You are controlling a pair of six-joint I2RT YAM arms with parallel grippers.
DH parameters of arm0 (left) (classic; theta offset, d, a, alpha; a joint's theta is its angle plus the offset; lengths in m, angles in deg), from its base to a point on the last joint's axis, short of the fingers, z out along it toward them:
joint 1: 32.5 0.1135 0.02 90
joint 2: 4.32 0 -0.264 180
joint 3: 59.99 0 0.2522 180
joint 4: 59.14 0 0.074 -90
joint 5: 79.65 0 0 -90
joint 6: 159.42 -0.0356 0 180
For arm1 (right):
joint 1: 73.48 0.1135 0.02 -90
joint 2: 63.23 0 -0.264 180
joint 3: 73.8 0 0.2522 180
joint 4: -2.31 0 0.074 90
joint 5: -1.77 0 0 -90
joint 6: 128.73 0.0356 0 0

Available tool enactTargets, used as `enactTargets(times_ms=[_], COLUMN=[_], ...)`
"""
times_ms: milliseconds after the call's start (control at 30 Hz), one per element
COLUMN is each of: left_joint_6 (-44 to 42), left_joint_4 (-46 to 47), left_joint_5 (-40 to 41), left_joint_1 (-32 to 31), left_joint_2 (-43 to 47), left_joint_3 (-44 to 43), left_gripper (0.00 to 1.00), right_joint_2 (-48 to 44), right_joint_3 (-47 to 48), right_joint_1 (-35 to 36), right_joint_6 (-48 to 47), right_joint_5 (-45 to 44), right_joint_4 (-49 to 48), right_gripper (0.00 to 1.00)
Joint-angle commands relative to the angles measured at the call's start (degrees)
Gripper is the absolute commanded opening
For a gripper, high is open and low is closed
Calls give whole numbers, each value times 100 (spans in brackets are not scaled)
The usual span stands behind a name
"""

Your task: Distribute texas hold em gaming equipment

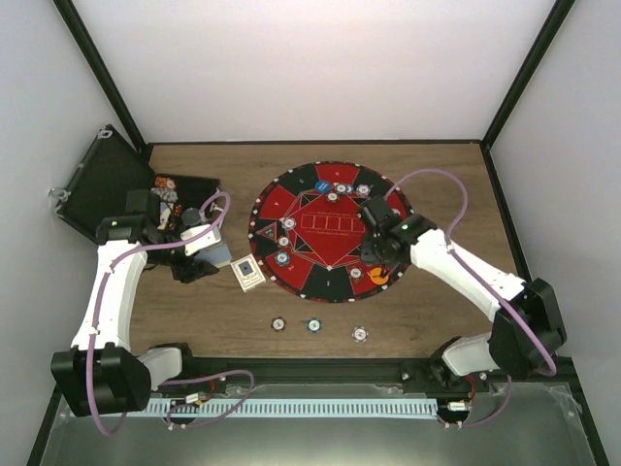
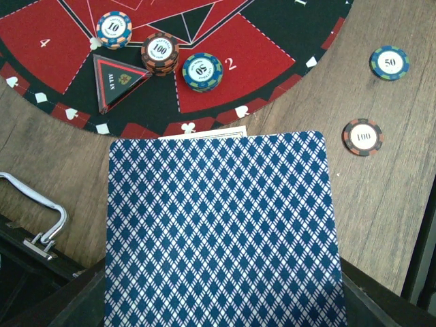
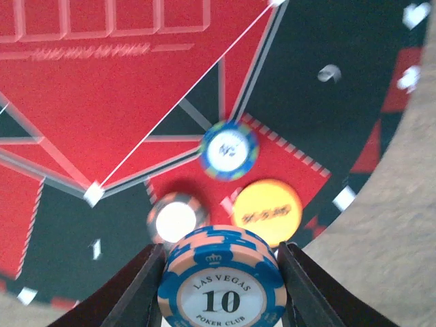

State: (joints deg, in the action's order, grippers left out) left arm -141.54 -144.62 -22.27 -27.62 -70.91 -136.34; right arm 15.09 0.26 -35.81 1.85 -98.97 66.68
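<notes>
My left gripper [image 1: 215,250] is shut on a playing card with a blue diamond back [image 2: 221,231]. The card hides the fingertips and hangs just left of the round red-and-black mat [image 1: 330,231]. A white card edge [image 2: 204,134] shows beneath it, where a small card pile [image 1: 249,273] lies on the wood. My right gripper [image 3: 221,289] is shut on a blue-and-peach "10" chip stack [image 3: 221,283] above the mat's right sector. Under it lie a blue chip [image 3: 229,150], a yellow disc [image 3: 267,212] and a brown chip [image 3: 176,219].
The open black case [image 1: 102,184], with loose chips inside, stands at the back left, its latch [image 2: 41,218] close to my left wrist. Three chips [image 1: 314,325] lie on the wood in front of the mat. Chips and an ALL IN triangle [image 2: 119,80] sit on the mat's left sector.
</notes>
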Motion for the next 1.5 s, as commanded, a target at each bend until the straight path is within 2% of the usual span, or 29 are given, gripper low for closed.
enactTargets(times_ms=[0, 133, 300, 500, 800, 967, 1067, 1167, 1300, 1467], left_joint_6=[-140, -137, -151, -186, -211, -211, -207, -231, -257, -258], left_joint_4=[-69, -58, -55, -61, -62, -83, -90, -104, -103, -130], left_joint_5=[-209, -216, -274, -286, -306, -320, -327, -341, -380, -402], left_joint_1=[26, 22, 23, 21, 16, 18, 21, 21, 13, 4], left_joint_2=[57, 54, 19, 33, 49, 55, 52, 49, 17, -12], left_joint_3=[-143, -130, -135, -97, -75, -95, -111, -128, -114, -157], left_gripper=[11, 11, 11, 11, 11, 11, 11, 11, 11, 11], right_joint_2=[301, 652, 1211, 1843, 2162, 2142, 2011, 1866, 1564, 1060], right_joint_3=[126, 11, -18, -95, -166, -237, -199, -62, 146, 320], right_joint_1=[-822, -1333, -1603, -1697, -1701, -1701, -1699, -1700, -1702, -1694], right_joint_6=[-771, -896, -937, -891, -843, -825, -824, -823, -797, -751], right_joint_5=[-31, 80, 212, 208, 162, 160, 137, 95, -13, 118], right_joint_4=[-427, -809, -1193, -1503, -1618, -1604, -1537, -1380, -1109, -954], right_gripper=[15, 14, 14, 14, 16, 34, 52, 64, 70, 73])
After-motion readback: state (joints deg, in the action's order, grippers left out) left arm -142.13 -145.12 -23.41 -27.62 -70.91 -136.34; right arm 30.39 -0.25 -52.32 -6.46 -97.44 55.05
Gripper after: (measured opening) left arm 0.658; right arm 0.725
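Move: The right hand hangs over the table mat with the 10 chips in its fingers. The free mat spot they are taken to lies about 7 cm ahead, 6 cm to its right and 11 cm below. At table height, the 50 chips stand some 6 cm ahead and 1 cm right, the orange small blind button about 1 cm ahead and 4 cm right, the 100 chips about 2 cm ahead and 3 cm left. From the left hand that spot is roughly 10 cm ahead, 52 cm right and 17 cm down. The right hand keeps its pinch on the 10 chips and carries them forward and to its right, about 7 and 6 cm, past the 50 chips, while dropping ever more steeply to some 10 cm lower, its fingers tipping a little nearer to vertical and turning slightly clockwise. It pauses low at the mat just right of the 50 chips, opens the fingers to let go of the 10 chips, then rises nearly straight up by 3 to 4 cm, fingers still open. ##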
